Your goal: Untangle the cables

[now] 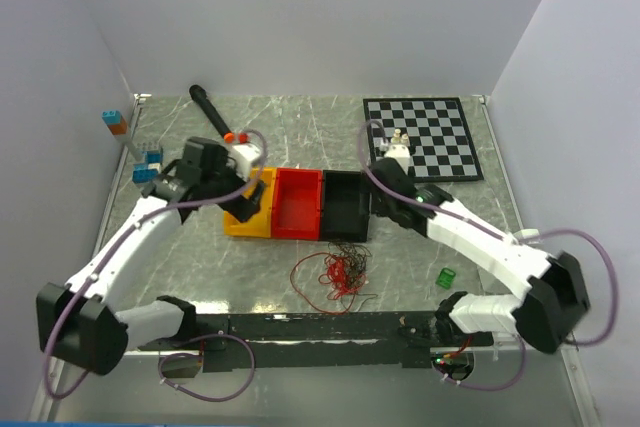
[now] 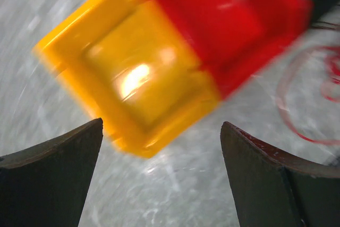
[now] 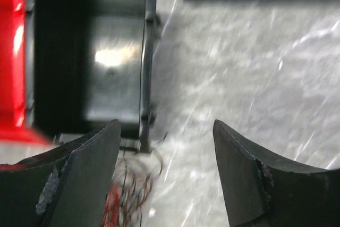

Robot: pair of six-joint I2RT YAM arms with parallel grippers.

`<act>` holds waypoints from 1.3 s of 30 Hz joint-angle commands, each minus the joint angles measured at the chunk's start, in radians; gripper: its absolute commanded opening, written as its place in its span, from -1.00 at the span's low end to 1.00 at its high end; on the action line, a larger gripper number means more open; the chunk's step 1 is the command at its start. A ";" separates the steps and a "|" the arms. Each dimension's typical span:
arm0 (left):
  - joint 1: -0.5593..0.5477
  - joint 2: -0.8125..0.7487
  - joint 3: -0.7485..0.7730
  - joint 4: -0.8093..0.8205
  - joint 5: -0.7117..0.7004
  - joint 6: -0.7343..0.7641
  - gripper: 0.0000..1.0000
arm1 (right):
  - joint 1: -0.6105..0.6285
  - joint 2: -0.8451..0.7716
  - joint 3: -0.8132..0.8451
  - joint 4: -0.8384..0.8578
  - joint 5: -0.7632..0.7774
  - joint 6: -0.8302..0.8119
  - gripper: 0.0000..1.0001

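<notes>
The cables [image 1: 335, 272] lie in a loose tangle of red, orange and dark loops on the marble table, just in front of the black bin [image 1: 345, 205]. My right gripper [image 1: 380, 215] hovers beside that bin's right wall, open and empty. In the right wrist view the gripper [image 3: 166, 128] has the dark and red cables [image 3: 127, 190] by its left finger. My left gripper [image 1: 255, 197] hangs over the yellow bin [image 1: 248, 215], open and empty. The left wrist view is blurred. In it the gripper [image 2: 162, 136] is above the yellow bin, with a red cable loop [image 2: 297, 110] at the right.
Yellow, red [image 1: 298, 202] and black bins stand in a row mid-table. A chessboard [image 1: 425, 137] with small pieces [image 1: 398, 139] lies at the back right. A green cube [image 1: 446, 278] sits front right. A black stick [image 1: 210, 107] and blue blocks [image 1: 150, 162] are at the back left.
</notes>
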 commanded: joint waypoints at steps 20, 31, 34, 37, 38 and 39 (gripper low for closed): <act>-0.828 0.215 -0.058 -0.061 -0.038 0.330 0.93 | 0.042 -0.210 -0.314 0.024 -0.421 0.211 0.46; -0.894 0.297 -0.171 0.178 -0.113 0.309 0.94 | 0.025 -0.231 -0.288 -0.012 -0.394 0.228 0.46; -0.902 0.314 -0.185 0.219 -0.137 0.318 0.68 | 0.018 -0.255 -0.305 -0.012 -0.396 0.237 0.46; -0.903 0.318 -0.178 0.227 -0.142 0.312 0.16 | 0.011 -0.264 -0.322 -0.009 -0.399 0.243 0.45; -0.903 0.317 -0.175 0.227 -0.142 0.306 -0.06 | 0.010 -0.262 -0.325 -0.006 -0.402 0.246 0.44; -0.905 0.318 -0.171 0.230 -0.147 0.298 -0.28 | 0.008 -0.259 -0.328 -0.003 -0.407 0.245 0.44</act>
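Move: The left hand goes for the loose red strand on the near-left side of the cable tangle, about 18 cm back, 15 cm to its right and 15 cm below; the tangle's middle lies some 13 cm back and 23 cm right of that hand. The yellow bin is about 2 cm ahead and 3 cm right of the left hand, the red bin 2 cm ahead and 13 cm right. From the right hand, the tangle is about 13 cm back, 8 cm left and 13 cm below, and the black bin 1 cm ahead and 8 cm left. The left hand, wide open, sweeps some 18 cm back and 15 cm to the right away from the yellow bin, turning about 60 degrees clockwise, and sinks about 14 cm in all to the outlying red strand, where its fingers close roughly halfway with the strand running between them. Meanwhile the right hand draws back about 11 cm and sinks some 6 cm past the black bin's right side, its fingers tipping about 20 degrees more downward, and waits still open just to the right of the tangle. ##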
